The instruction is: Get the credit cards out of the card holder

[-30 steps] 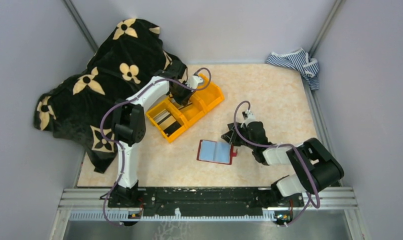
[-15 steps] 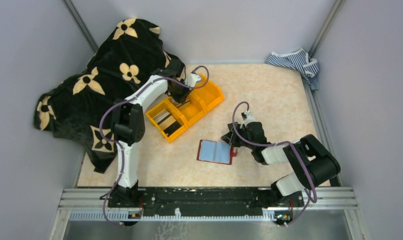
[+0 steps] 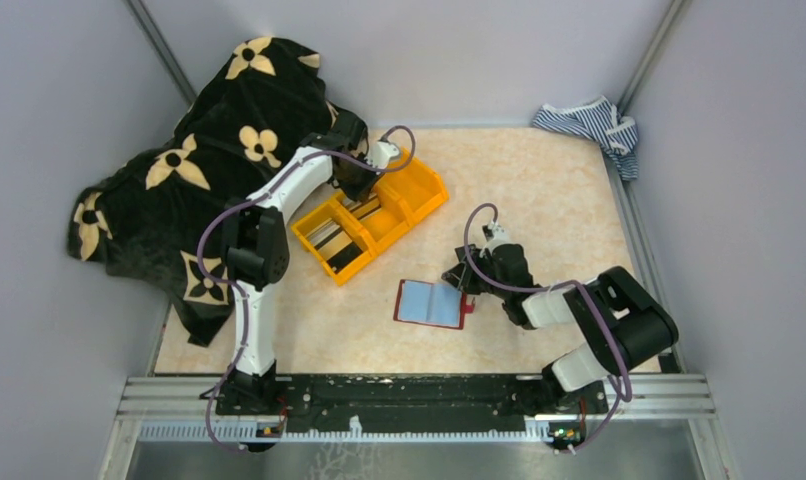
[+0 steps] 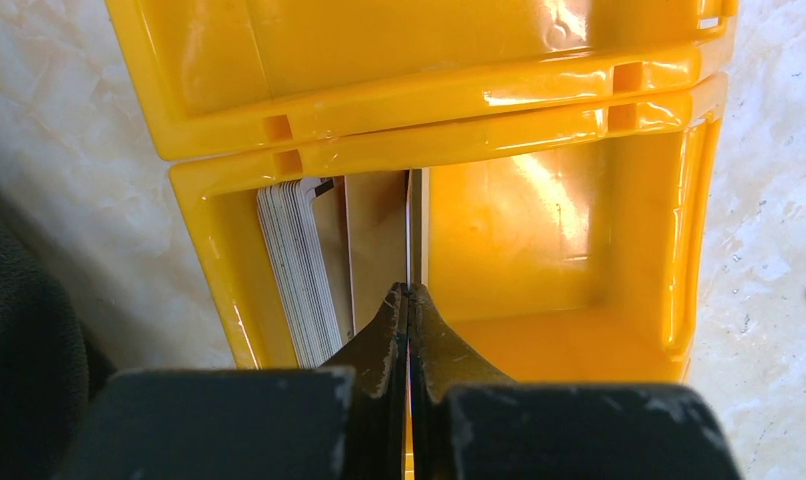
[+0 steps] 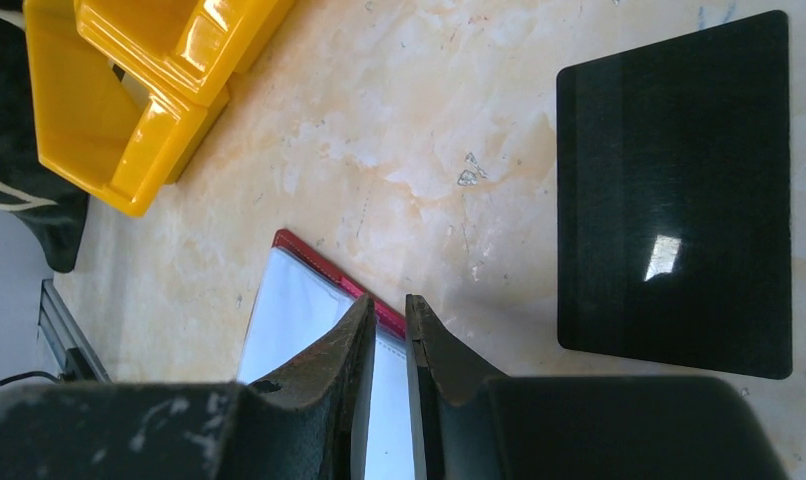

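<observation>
The card holder (image 3: pixel 429 303) lies open on the table, light blue inside with a dark red rim (image 5: pixel 329 268). My right gripper (image 5: pixel 390 300) hovers over its right edge, jaws a narrow gap apart with nothing between them. A dark credit card (image 5: pixel 674 190) lies flat on the table just beside it. My left gripper (image 4: pixel 408 288) is shut on a thin card (image 4: pixel 416 230) seen edge-on, held inside the middle compartment of the orange bin (image 4: pixel 439 130). A stack of silver-grey cards (image 4: pixel 299 270) and a beige card (image 4: pixel 374 240) stand in that compartment.
The orange three-compartment bin (image 3: pixel 419 200) sits left of centre at the back. A black blanket with cream flowers (image 3: pixel 209 150) covers the far left corner. A striped cloth (image 3: pixel 589 125) lies at the far right corner. Grey walls enclose the table.
My left gripper has shifted slightly back and left over the orange bin. My right gripper and the card holder have hardly moved.
</observation>
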Motion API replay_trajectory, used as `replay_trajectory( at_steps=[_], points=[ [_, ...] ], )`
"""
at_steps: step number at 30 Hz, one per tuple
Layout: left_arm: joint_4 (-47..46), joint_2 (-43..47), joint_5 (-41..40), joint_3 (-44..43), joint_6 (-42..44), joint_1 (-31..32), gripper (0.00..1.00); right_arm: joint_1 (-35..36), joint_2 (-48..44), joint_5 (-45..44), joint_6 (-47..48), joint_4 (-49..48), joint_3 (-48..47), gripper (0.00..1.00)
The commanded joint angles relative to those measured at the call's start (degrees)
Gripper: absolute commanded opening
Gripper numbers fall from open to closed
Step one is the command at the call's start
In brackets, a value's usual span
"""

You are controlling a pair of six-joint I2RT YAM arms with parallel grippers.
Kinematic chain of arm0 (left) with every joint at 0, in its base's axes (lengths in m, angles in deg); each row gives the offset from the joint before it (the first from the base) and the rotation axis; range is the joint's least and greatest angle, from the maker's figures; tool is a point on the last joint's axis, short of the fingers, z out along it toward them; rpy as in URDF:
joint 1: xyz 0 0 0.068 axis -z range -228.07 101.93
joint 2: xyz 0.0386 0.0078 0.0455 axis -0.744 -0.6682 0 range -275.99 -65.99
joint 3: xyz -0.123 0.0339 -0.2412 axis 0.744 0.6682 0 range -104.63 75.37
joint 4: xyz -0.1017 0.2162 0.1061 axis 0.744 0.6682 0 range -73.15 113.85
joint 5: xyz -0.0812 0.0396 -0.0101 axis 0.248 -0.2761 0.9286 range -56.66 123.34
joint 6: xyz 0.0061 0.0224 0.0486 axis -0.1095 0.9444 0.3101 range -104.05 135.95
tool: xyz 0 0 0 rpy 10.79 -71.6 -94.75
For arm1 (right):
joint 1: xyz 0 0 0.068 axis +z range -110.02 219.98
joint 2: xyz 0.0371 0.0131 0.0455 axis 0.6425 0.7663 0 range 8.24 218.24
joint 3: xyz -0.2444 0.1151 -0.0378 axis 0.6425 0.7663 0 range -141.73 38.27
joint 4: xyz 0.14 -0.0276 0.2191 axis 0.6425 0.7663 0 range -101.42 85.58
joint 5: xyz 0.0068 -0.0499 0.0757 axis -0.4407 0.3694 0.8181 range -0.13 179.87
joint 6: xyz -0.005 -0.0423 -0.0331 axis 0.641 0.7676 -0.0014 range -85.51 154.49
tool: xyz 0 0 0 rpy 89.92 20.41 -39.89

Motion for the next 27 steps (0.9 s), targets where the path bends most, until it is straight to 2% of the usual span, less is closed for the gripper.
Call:
replay_trajectory(
  at_steps=[1,10,18,19,22,25,27],
  points=[
    [0.9,-1.0,2.0,-0.4,0.1,-0.4,0.00,-0.7,0.9,0.8,0.4,-3.7,-1.3,0.18],
    [0.8,-2.8,3.0,-0.1,-0.7,-0.3,0.00,-0.7,1.4,0.6,0.4,-3.9,-0.9,0.18],
    [0.4,-3.2,0.2,0.3,-0.9,-0.4,0.00,-0.8,2.2,0.9,0.3,-4.6,-0.8,0.18],
    [0.2,-3.1,-0.3,0.4,-0.9,-0.4,0.03,-0.8,2.3,1.0,0.3,-4.7,-0.7,0.18],
    [-0.5,-2.8,-1.8,0.6,-1.0,-0.4,0.23,-0.8,3.0,1.9,0.1,-5.5,-0.8,0.18],
    [-0.7,-2.6,-2.7,0.6,-1.3,-0.4,0.34,-0.8,3.9,2.8,-0.3,-6.6,-0.9,0.18],
    [-0.9,-2.5,-3.4,0.6,-1.6,-0.4,0.38,-0.8,4.4,3.4,-0.4,-7.3,-0.9,0.18]
  ],
)
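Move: My left hand has a card pinched at its upper edge over the middle compartment of the orange tray. The card's spot on the tray floor is right beneath, about 4 cm below. The white card stack stands some 2 cm farther out and 2 cm to the left, equally low. The near compartment with its cards lies about 8 cm back and 6 cm left. From my right hand, that spot is roughly 16 cm ahead and 17 cm left. I lower my left hand about 1.5 cm, nearly straight down, to bring the card deeper into the middle compartment beside the white stack. There I pause briefly with the wrist all but unturned, then spread the fingers to about a third open, ending the pinch and keeping the fingertips low around the card. ##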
